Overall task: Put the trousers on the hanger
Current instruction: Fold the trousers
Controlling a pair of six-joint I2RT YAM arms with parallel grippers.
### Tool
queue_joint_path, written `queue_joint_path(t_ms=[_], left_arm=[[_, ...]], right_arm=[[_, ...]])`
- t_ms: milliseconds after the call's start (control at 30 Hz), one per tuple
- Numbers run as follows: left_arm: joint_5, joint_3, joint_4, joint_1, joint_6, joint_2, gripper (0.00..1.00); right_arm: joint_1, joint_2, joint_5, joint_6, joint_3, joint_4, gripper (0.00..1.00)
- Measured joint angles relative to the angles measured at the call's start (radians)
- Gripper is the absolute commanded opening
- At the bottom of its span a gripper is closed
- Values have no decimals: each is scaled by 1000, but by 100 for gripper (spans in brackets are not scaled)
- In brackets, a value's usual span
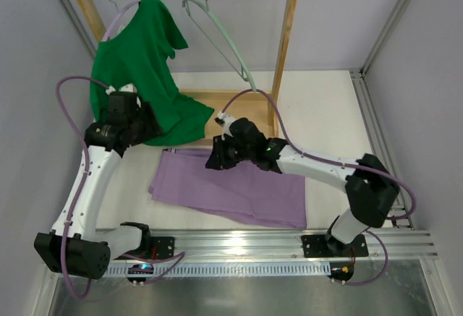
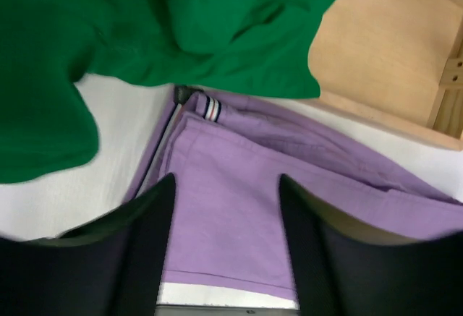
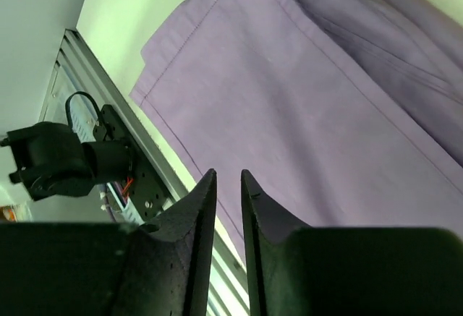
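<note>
The lilac trousers [image 1: 231,189] lie flat on the table in front of the wooden rack. The pale grey-green hanger [image 1: 226,41] hangs bare from the rack's top bar. My left gripper [image 1: 150,124] is open and empty, hovering above the trousers' upper left corner. In the left wrist view its gripper [image 2: 226,186] spans the purple cloth [image 2: 231,215], with the striped waistband detail [image 2: 210,108] just ahead. My right gripper [image 1: 217,155] is over the trousers' upper edge. In the right wrist view its gripper [image 3: 226,175] stands almost shut with a narrow gap, holding nothing, above the cloth [image 3: 304,92].
A dark green T-shirt [image 1: 145,77] on a lavender hanger drapes from the rack's left side down over its wooden base [image 1: 210,99], close to my left gripper; it also shows in the left wrist view [image 2: 145,27]. A metal rail [image 1: 239,240] runs along the near table edge.
</note>
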Motion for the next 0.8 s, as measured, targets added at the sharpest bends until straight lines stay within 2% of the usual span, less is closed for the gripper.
queue_joint_path(t_ms=[33, 100, 133, 167, 367, 500, 667, 800], left_arm=[[14, -44, 11, 0, -3, -6, 34], [45, -130, 23, 0, -16, -19, 23], [63, -180, 21, 0, -25, -27, 8], [79, -222, 21, 0, -36, -33, 2], [158, -439, 43, 0, -87, -93, 0], [159, -483, 48, -30, -129, -95, 0], [158, -517, 127, -45, -201, -42, 0], [75, -572, 160, -45, -238, 55, 0]], right_arm=[[15, 56, -6, 6, 30, 21, 22], [47, 150, -19, 17, 63, 53, 22], [65, 199, -33, 30, 70, 72, 22], [81, 238, -48, 43, 69, 90, 22], [120, 353, -87, 130, -9, 163, 22], [113, 339, -74, 139, -14, 135, 22], [110, 222, -46, 138, -18, 64, 22], [110, 39, -11, 138, -96, 50, 22]])
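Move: The trousers' left end lies about 8 cm back from the left hand, 2 cm to its right and some 23 cm below; the hanging green shirt is about 13 cm ahead, 4 cm left and roughly level, while the rack's base is some 15 cm ahead, 18 cm right and down at table height. From the right hand, that left end is about 17 cm to the left, neither ahead nor back, and 15 cm below, with the trousers' middle 4 cm back and 5 cm left. Down onto the left end of the folded trousers goes the left hand, dropping nearly 20 cm and drawing back about 8 from beside the green shirt, tipping downward some 25 degrees as its fingers shut empty; contact at the end can't be made out. The right hand, fingers still nearly closed, dips about 12 cm and back 5 towards the cloth, also swinging left, then rises 8 clear above it. ##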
